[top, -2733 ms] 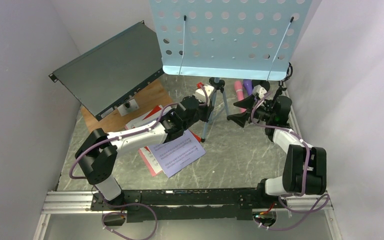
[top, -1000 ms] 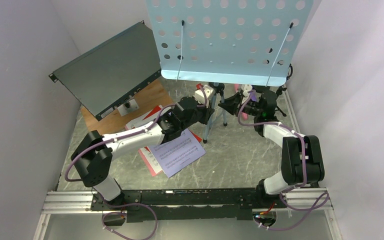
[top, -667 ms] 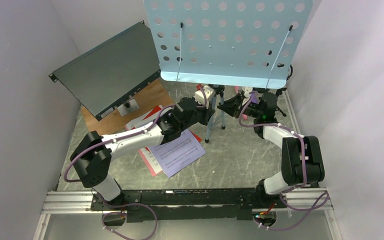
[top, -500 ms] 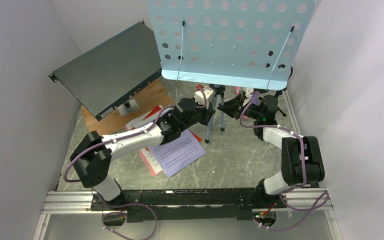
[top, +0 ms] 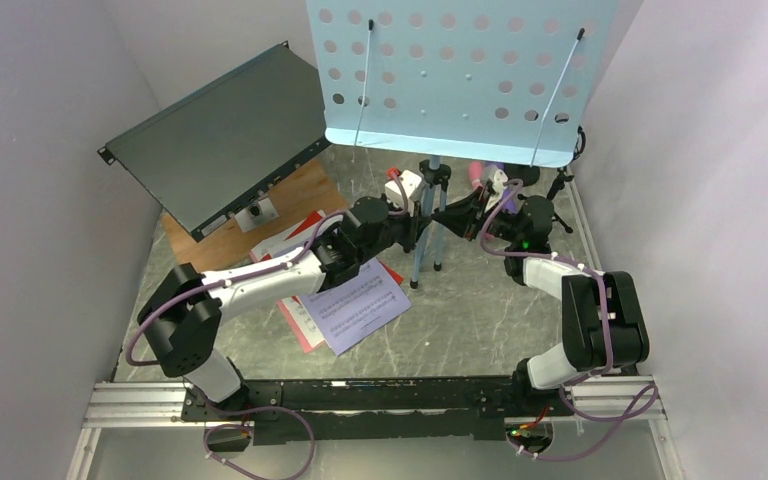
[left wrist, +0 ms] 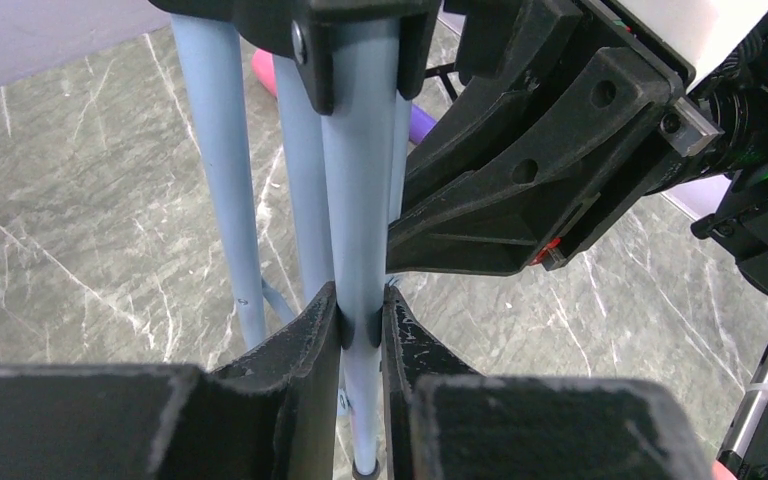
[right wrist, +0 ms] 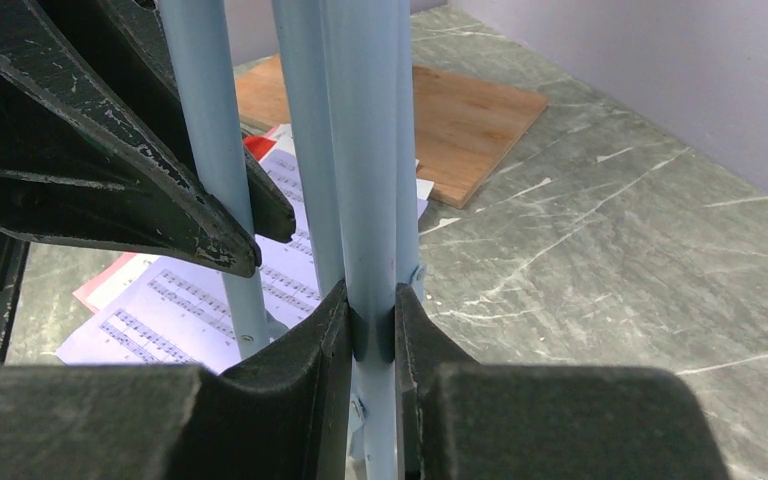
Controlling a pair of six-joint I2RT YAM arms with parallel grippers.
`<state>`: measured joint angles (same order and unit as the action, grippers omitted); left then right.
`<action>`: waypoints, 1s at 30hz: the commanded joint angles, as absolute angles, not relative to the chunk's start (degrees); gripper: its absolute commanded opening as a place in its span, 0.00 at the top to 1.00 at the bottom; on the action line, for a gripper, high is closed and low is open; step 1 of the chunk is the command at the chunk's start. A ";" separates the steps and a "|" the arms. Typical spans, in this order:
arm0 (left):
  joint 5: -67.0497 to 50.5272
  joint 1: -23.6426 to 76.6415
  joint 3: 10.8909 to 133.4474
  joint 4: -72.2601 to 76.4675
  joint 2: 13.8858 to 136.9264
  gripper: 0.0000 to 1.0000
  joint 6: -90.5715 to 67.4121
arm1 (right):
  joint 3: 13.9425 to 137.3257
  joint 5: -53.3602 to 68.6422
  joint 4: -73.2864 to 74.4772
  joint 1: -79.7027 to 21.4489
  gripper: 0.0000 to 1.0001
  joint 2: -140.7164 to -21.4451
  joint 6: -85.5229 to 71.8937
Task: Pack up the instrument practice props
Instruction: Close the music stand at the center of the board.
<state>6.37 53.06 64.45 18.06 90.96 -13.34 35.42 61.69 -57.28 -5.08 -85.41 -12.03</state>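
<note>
The light-blue perforated music rack point(top: 460, 80) stands upright at the back on its tripod legs point(top: 428, 240), which are drawn close together. My left gripper point(top: 422, 228) is shut on one light-blue leg point(left wrist: 360, 250). From the opposite side my right gripper point(top: 452, 215) is shut on another leg point(right wrist: 365, 200). The two grippers face each other across the tripod. White, pink and red sheet-music pages point(top: 355, 305) lie under my left arm. Pink point(top: 477, 172) and purple point(top: 496, 168) microphones lie behind the tripod, mostly hidden. A black mic support point(top: 560, 185) stands at the back right.
A large dark flat metal box point(top: 215, 140) leans at the back left over a wooden board point(top: 260, 215). Walls close in on the left, back and right. The rack's panel overhangs the back of the table.
My right gripper moved left to the tripod and shut on a leg. The spread legs came together, and the rack's panel shifted slightly right. The left gripper kept its hold.
</note>
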 commanded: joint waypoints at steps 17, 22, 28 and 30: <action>3.17 53.58 57.69 29.58 81.67 0.72 -15.60 | 36.24 65.60 -53.46 -6.31 1.00 -84.79 -0.94; 2.38 53.55 56.52 30.43 80.50 0.60 -15.31 | 36.35 64.83 -53.43 -6.16 1.00 -84.89 -1.38; 1.53 53.62 56.73 29.98 80.44 0.55 -15.12 | 36.63 64.56 -52.68 -5.98 1.00 -85.16 -1.10; 1.41 53.54 56.42 29.81 80.23 0.54 -15.17 | 36.61 64.45 -52.50 -5.85 1.00 -85.13 -1.20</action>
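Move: Both hands already pinch the music stand's nearly folded legs. The leg hub is about 4 cm ahead, 2 cm right and 9 cm above the left hand; from the right hand it is some 2 cm ahead, 2 cm left and 11 cm up. The sheet music lies roughly 13 cm back and 12 cm left of the left hand, 20 cm below it. The pink microphone is about 6 cm ahead, 9 cm right and 18 cm below the right hand. Left hand draws its leg back-left about 2 cm, then opens and rises; right keeps pinching its leg. ##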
